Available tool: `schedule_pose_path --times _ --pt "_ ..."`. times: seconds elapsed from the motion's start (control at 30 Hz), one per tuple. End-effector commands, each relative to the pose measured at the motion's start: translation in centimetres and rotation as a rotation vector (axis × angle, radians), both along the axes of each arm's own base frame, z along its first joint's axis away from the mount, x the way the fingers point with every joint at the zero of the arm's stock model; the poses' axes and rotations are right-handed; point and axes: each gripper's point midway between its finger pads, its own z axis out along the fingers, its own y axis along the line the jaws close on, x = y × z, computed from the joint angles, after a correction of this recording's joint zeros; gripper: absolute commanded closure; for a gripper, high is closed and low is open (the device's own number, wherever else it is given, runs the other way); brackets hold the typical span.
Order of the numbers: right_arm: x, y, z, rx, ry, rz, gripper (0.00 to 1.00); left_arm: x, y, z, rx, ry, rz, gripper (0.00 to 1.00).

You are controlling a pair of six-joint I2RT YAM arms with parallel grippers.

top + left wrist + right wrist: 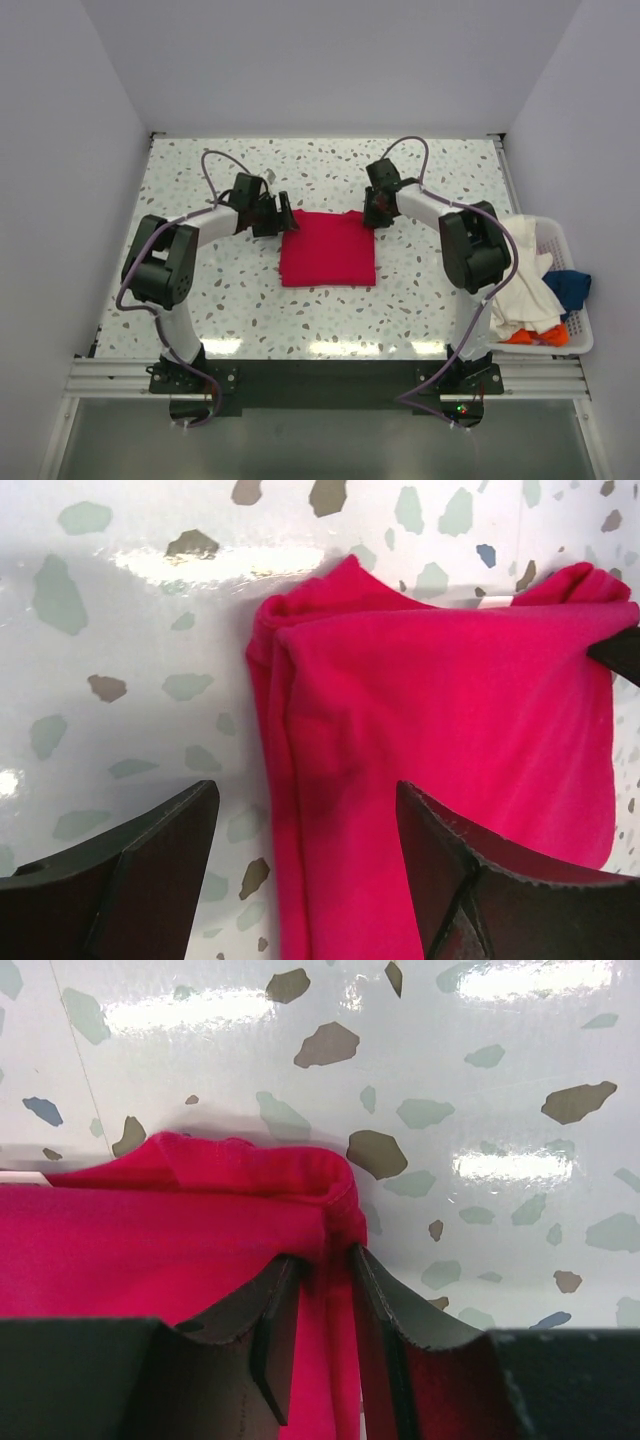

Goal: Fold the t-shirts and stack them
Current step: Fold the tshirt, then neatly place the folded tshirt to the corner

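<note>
A crimson-red t-shirt [328, 248] lies folded into a rough square in the middle of the table. My left gripper [287, 215] is at its far left corner, open. In the left wrist view the left gripper [305, 792] straddles the shirt's [450, 710] folded left edge, with nothing pinched. My right gripper [372, 214] is at the far right corner. In the right wrist view the right gripper [325, 1257] has its jaws drawn narrow on the hemmed right edge of the red shirt [150, 1240]. A cream-white shirt [520, 290], a dark blue one [571, 285] and an orange one [530, 336] lie in the basket.
A white slatted basket [566, 238] stands at the table's right edge beside the right arm's base. The speckled tabletop [220, 300] shows bare around the red shirt. White walls close in the far side and both flanks.
</note>
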Motion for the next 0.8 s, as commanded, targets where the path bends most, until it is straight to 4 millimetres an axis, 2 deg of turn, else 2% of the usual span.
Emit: schedule_pose_path --times 0.0,0.2,0.4,0.57,0.7,0.77 --pt "0.3 0.1 -1.0 -0.001 0.019 0.015 0.69 -2.3 -0.4 -3.2 -0.024 0.111 -0.055 0.23" --pt "1.2 1.0 0.2 0.042 -0.004 0.026 0.68 -3.5 0.1 -4.9 0.066 0.165 -0.059 0.3" --pt "2.2 1.7 2.3 0.077 -0.037 0.034 0.66 -4.1 0.3 -6.4 0.193 0.202 -0.057 0.43" --pt "2.8 2.2 4.9 0.105 -0.093 0.037 0.55 -4.2 1.4 -6.0 0.258 0.19 -0.027 0.45" --pt "3.0 2.3 6.5 0.113 -0.112 0.039 0.47 -3.6 1.8 -5.8 0.292 0.189 -0.024 0.52" --pt "2.8 2.2 7.5 0.119 -0.13 0.04 0.42 -3.0 2.2 -5.5 0.322 0.182 -0.016 0.5"
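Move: The folded t-shirt's left edge lies just under the left hand, about 1 cm to its right and 2 cm lower, with the far left corner some 4 cm ahead and 3 cm to the right of that hand. Its right edge sits directly between the right hand's fingers, at most 1 cm below, and the far right corner is roughly 3 cm straight ahead of the right hand. Over the t-shirt's left edge, the left fingers close partway while that hand eases about 2 cm right and 1 cm down, then slips slightly back left with a small roll that raises its left side. At the right edge, the part-shut right fingers open and come free, the hand going forward and left, then rising, about 2 cm each way. ##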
